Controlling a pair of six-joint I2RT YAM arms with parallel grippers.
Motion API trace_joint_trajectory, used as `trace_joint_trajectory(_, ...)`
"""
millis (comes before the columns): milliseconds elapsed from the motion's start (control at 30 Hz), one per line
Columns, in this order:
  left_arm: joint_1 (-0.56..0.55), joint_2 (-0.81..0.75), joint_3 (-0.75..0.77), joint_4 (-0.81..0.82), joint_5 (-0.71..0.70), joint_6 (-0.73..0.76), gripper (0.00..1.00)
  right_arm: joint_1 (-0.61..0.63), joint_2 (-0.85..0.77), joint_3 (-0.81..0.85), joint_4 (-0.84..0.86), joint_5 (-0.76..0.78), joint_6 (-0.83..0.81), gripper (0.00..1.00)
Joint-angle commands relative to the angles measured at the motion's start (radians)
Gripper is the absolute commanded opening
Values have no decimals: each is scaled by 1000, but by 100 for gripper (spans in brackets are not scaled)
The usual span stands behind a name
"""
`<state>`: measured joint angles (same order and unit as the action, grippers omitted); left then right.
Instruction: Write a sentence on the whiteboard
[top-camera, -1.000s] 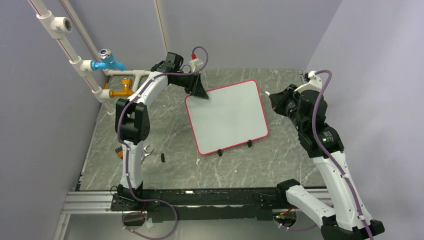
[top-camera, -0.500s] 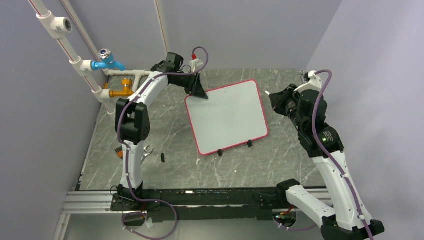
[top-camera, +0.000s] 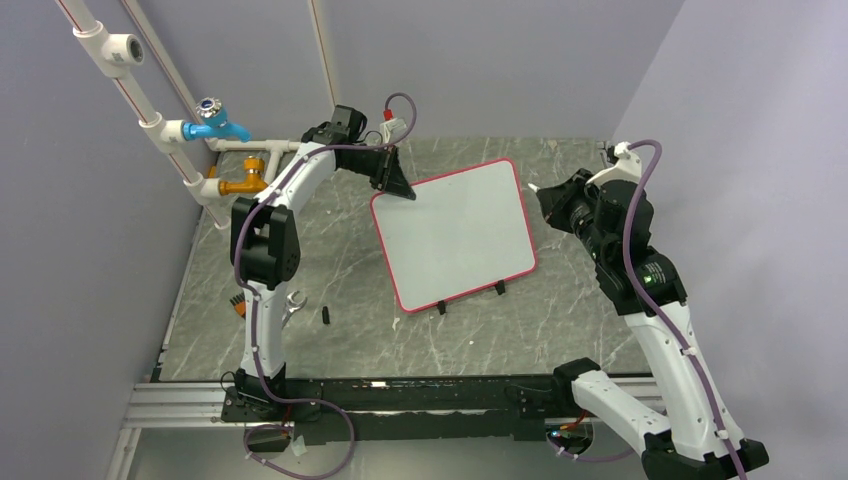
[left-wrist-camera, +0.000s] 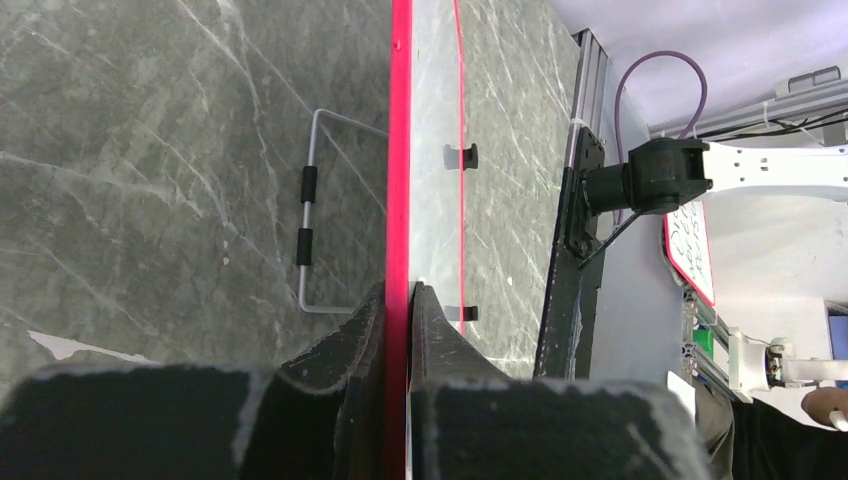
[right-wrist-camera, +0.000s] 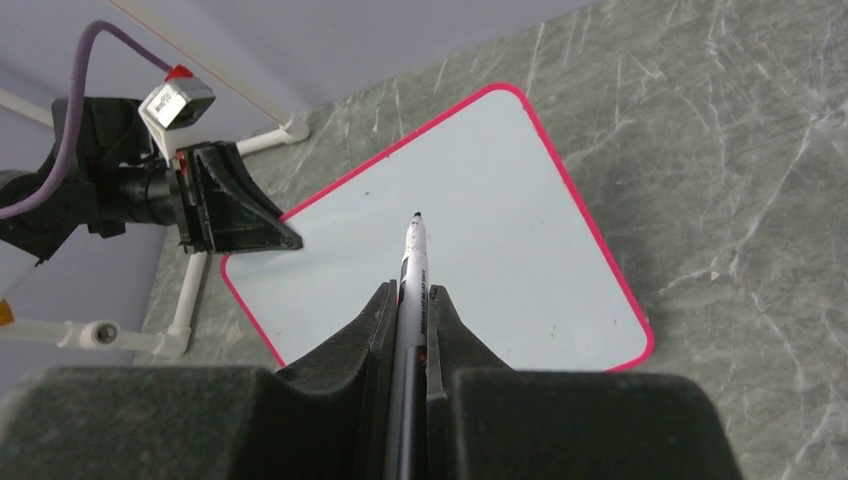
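The whiteboard (top-camera: 455, 235), white with a thin red rim, stands tilted on the marble table. My left gripper (top-camera: 405, 193) is shut on its far left corner; in the left wrist view the red rim (left-wrist-camera: 400, 150) runs straight between the closed fingers of the left gripper (left-wrist-camera: 400, 290). My right gripper (right-wrist-camera: 412, 295) is shut on a white marker (right-wrist-camera: 413, 270) whose black tip points at the whiteboard (right-wrist-camera: 480, 220) from a distance. In the top view the right gripper (top-camera: 540, 190) hovers just off the board's right edge. The board's face is blank; the sentence is not in view.
White pipes with a blue tap (top-camera: 215, 120) and an orange valve (top-camera: 245, 183) stand at the back left. A wrench (top-camera: 290, 305) and a small black piece (top-camera: 326, 314) lie near the left arm. A wire stand (left-wrist-camera: 310, 240) props the board; two black clips (top-camera: 440, 306) hold its near edge.
The left gripper's fingers have closed onto the board's far left corner, and the board has shifted slightly. The right arm with the marker has barely moved.
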<state>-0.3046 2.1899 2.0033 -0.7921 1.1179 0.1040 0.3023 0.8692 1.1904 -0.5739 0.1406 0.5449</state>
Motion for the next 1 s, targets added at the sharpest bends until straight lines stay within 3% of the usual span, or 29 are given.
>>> trace_joint_trajectory(0, -31, -61, 24, -2, -42, 73, 0, -3, -13, -20, 57, -62, -26, 0)
trace_joint_trajectory(100, -42, -90, 0, 14, -92, 80, 0, -2, -23, -52, 99, -131, -49, 0)
trace_joint_trajectory(300, -73, -148, -61, 75, -172, 59, 0, 4, 2, -118, 215, -441, -114, 0)
trace_joint_trajectory(400, -91, -173, -89, 114, -204, 41, 0, 35, 25, -154, 255, -490, -123, 0)
trace_joint_trajectory(667, -110, -229, -148, 152, -281, 48, 0, 222, 127, -133, 290, -412, -176, 0)
trace_joint_trajectory(967, -141, -242, -140, 75, -351, 113, 0, 409, 227, -113, 358, -242, -193, 0)
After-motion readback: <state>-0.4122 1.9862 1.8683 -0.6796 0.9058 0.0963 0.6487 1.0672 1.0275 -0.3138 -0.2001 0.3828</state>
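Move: The right hand, already gripping the pen, has the whiteboard's middle about 14 cm to its left, 5 cm ahead and 25 cm below. The left gripper on the board's far-left corner lies some 22 cm left, 10 cm ahead and 16 cm below the right hand. From the left hand, the board's middle is roughly 9 cm right, 5 cm back and 9 cm lower. Right hand swings the pen 17 cm left and down over the whiteboard, turning 40° counter-clockwise; left hand lifts corner. ##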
